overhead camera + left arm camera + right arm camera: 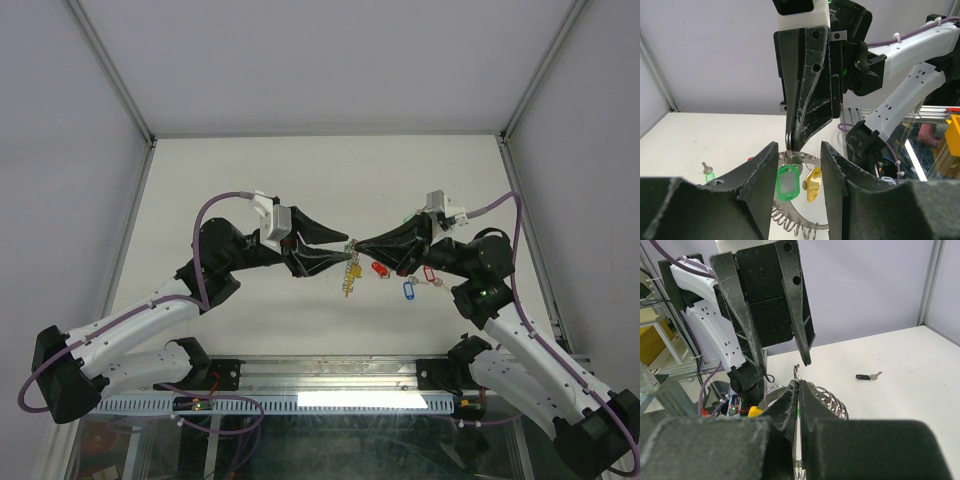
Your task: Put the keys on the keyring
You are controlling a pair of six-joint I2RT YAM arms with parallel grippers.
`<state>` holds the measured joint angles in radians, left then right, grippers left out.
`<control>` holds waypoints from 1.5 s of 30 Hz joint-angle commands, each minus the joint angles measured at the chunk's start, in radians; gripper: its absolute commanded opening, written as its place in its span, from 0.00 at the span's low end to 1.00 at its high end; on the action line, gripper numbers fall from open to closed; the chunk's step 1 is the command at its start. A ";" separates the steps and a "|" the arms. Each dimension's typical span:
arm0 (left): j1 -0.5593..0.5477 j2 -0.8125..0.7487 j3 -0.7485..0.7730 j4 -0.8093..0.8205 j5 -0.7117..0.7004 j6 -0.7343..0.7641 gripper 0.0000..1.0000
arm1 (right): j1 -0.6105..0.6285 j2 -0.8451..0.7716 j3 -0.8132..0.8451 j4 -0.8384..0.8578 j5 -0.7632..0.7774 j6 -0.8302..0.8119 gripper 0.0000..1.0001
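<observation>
The keyring (349, 270) hangs upright in the air between the two grippers, with its coil (792, 222) and yellow segment (813, 184) low. My left gripper (799, 150) has its jaws partly apart, one on each side of the ring, and is closing on it. From the other side my right gripper (792, 144) is shut on the small split ring of a green-tagged key (788, 182), which dangles at the keyring's top. The right wrist view shows its shut fingertips (799, 382) in front of the coil (832, 400). More keys lie on the table: red (379, 270) and blue (408, 290).
A red-rimmed key tag (430, 273) lies under the right arm. A black-tagged key (867, 376) and a second green-tagged key (708, 175) lie on the white table. Frame posts stand at the table's corners, and a metal rail (330, 400) runs along the near edge.
</observation>
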<state>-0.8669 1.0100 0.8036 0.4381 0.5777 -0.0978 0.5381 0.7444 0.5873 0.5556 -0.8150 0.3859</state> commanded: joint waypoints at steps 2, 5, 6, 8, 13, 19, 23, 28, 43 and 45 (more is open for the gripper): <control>-0.012 0.007 -0.010 0.051 0.005 -0.016 0.35 | -0.004 -0.024 0.052 0.046 0.027 -0.014 0.00; -0.012 0.011 -0.014 0.051 0.002 -0.015 0.31 | -0.004 -0.023 0.052 0.051 0.024 -0.012 0.00; -0.012 0.013 -0.015 0.051 0.001 -0.014 0.29 | -0.003 -0.024 0.052 0.052 0.022 -0.010 0.00; -0.012 0.017 -0.011 0.052 0.001 -0.015 0.26 | -0.004 -0.024 0.052 0.053 0.019 -0.009 0.00; -0.014 0.029 0.000 0.052 0.000 -0.011 0.17 | -0.003 -0.022 0.049 0.058 0.012 -0.004 0.00; -0.014 0.036 0.007 0.051 -0.004 -0.009 0.02 | -0.003 -0.021 0.049 0.057 0.003 -0.003 0.00; -0.015 0.035 0.008 0.051 -0.015 -0.010 0.00 | -0.003 -0.020 0.046 0.051 -0.008 -0.009 0.00; -0.014 0.026 0.019 0.013 -0.037 0.004 0.00 | -0.003 -0.030 0.063 -0.011 -0.030 -0.044 0.00; -0.014 0.038 0.195 -0.431 -0.054 0.250 0.00 | -0.003 -0.021 0.315 -0.695 -0.102 -0.469 0.27; -0.014 0.053 0.231 -0.508 -0.050 0.292 0.00 | -0.003 0.008 0.365 -0.798 -0.112 -0.534 0.28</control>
<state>-0.8776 1.0485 0.9382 0.0650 0.5362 0.0818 0.5362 0.7189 0.8448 0.0032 -0.8913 0.0330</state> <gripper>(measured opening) 0.006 0.270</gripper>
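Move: The keyring hangs from the right hand's shut tips, its top already between the left hand's open fingers; its middle is about 5 cm below the left hand, 2 cm back and 1 cm to its right. On it, the green tag hangs some 4 cm below that hand and 2 cm to its right, with no offset forward; the yellow tag is level with the green one, 2 cm farther back. From the right hand, the keyring's middle is roughly 5 cm below and 2 cm back, with no sideways offset. Down about 1.5 cm over the top of the keyring goes the left hand, shutting its fingers to pinch the metal there while the right hand holds still. Then the right hand opens about a quarter, lets go and backs off 2 cm back, up and to its right; the left keeps its pinch, easing down and forward. Both hands' fingers dip some 10–15 degrees. ##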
